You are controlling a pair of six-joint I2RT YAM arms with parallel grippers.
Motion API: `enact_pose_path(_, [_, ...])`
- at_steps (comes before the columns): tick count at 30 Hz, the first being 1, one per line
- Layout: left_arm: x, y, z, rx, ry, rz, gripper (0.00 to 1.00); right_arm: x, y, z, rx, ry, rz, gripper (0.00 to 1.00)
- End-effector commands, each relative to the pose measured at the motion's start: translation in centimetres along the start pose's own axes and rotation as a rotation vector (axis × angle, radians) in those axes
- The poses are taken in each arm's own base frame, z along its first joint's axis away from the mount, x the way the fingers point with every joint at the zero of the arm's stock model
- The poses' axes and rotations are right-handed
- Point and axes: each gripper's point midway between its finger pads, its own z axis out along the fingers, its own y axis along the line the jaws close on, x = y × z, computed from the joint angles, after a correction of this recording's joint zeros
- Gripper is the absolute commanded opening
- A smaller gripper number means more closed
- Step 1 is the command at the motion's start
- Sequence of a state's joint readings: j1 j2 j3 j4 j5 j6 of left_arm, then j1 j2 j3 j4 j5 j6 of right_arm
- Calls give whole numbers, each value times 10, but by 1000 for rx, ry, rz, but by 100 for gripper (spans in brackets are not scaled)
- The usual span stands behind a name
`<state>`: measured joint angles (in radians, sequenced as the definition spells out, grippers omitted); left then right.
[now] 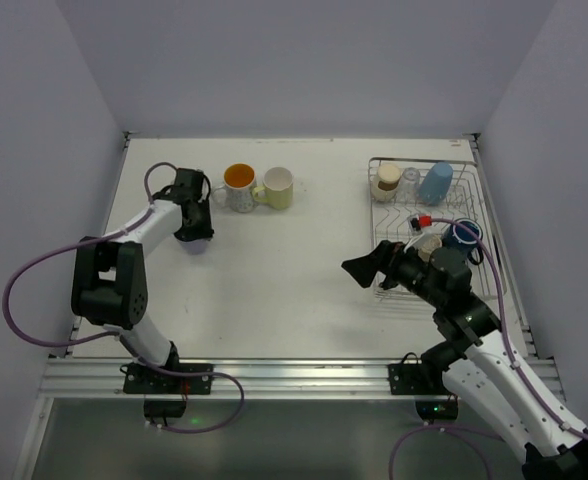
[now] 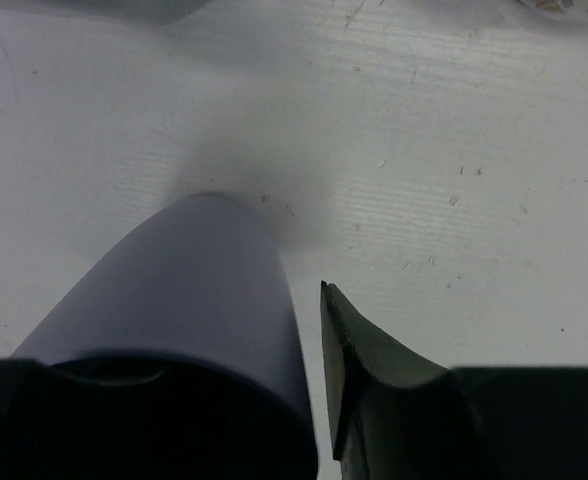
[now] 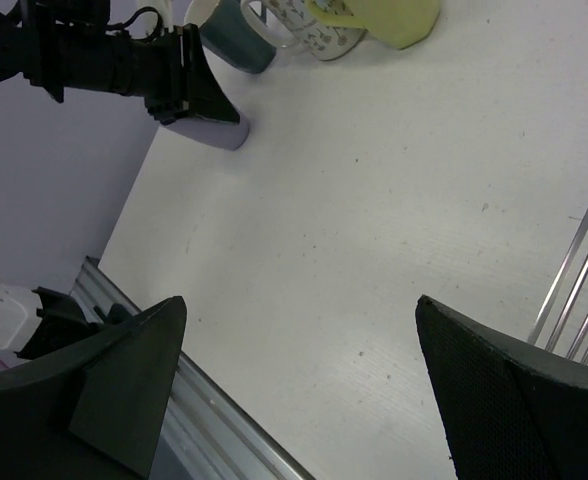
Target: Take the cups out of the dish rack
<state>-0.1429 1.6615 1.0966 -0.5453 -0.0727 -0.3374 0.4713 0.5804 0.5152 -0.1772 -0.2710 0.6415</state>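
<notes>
The silver wire dish rack (image 1: 481, 200) stands at the back right and holds several cups: a beige one (image 1: 386, 182), a clear glass (image 1: 410, 178), a light blue one (image 1: 436, 183) and a navy one (image 1: 462, 235). On the table at the back left stand an orange-lined mug (image 1: 239, 187) and a cream mug (image 1: 277, 187). My left gripper (image 1: 192, 232) is down over a lavender cup (image 2: 194, 300) standing on the table. Its visible finger (image 2: 374, 380) stands a narrow gap off the cup's wall. My right gripper (image 1: 366, 268) hangs wide open, empty, left of the rack.
A dark teal mug (image 3: 236, 45) shows beside the left arm in the right wrist view. The rack's wires (image 3: 574, 290) run along that view's right edge. The table's metal front rail (image 1: 294, 375) lies below. Walls close in the table at the back and both sides.
</notes>
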Motion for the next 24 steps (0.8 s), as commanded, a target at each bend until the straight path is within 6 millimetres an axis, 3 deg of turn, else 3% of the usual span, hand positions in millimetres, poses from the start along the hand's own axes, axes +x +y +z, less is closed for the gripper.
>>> enact_pose_path(1, [-25, 6, -10, -30, -40, 14, 43, 1, -9, -3, 41, -3, -40, 99])
enact_pose_path(4, [-34, 5, -17, -30, -66, 11, 61, -1, -9, -3, 47, -8, -48, 99])
enact_pose_path(10, [-56, -3, -51, 22, -182, -6, 80, -11, -17, -6, 114, -32, -61, 99])
enact_pose_path(15, [-86, -41, -125, 210, -407, -4, 91, -29, -25, -11, 210, -70, -77, 95])
enact_pose_path(16, [-95, -48, -150, 251, -489, 2, 92, -33, -33, -14, 264, -85, -78, 90])
enact_pose_path(18, [-93, -73, -174, 334, -558, 48, 92, -40, -43, -18, 342, -100, -82, 86])
enact_pose_path(19, [-85, -89, -199, 408, -607, 83, 92, -48, -47, -21, 382, -124, -84, 79])
enact_pose_path(20, [-80, -99, -209, 455, -629, 106, 92, -57, -62, -26, 473, -165, -86, 77])
enact_pose_path(23, [-43, -133, -231, 673, -634, 188, 92, -71, -102, -39, 699, -215, -85, 70])
enact_pose_path(24, [-22, -142, -224, 748, -591, 224, 93, -73, -112, -43, 749, -214, -78, 69])
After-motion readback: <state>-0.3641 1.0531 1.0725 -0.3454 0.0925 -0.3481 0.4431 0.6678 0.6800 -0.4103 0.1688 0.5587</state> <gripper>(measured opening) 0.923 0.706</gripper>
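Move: The lavender cup stands at the left hand's fingertips, its middle about 2 cm to the left and 1 cm lower; the grey mug is some 15 cm ahead and 5 cm left, the orange-lined mug 16 cm ahead and 10 cm right. From the right hand the stone-coloured cup in the rack lies roughly 15 cm ahead, 25 cm right and 15 cm below, with the blue mug about 9 cm farther right of that cup and 1 cm farther out. Left opens off the lavender cup, rising some 24 cm and rightwards; right hand swings clockwise towards the rack. ##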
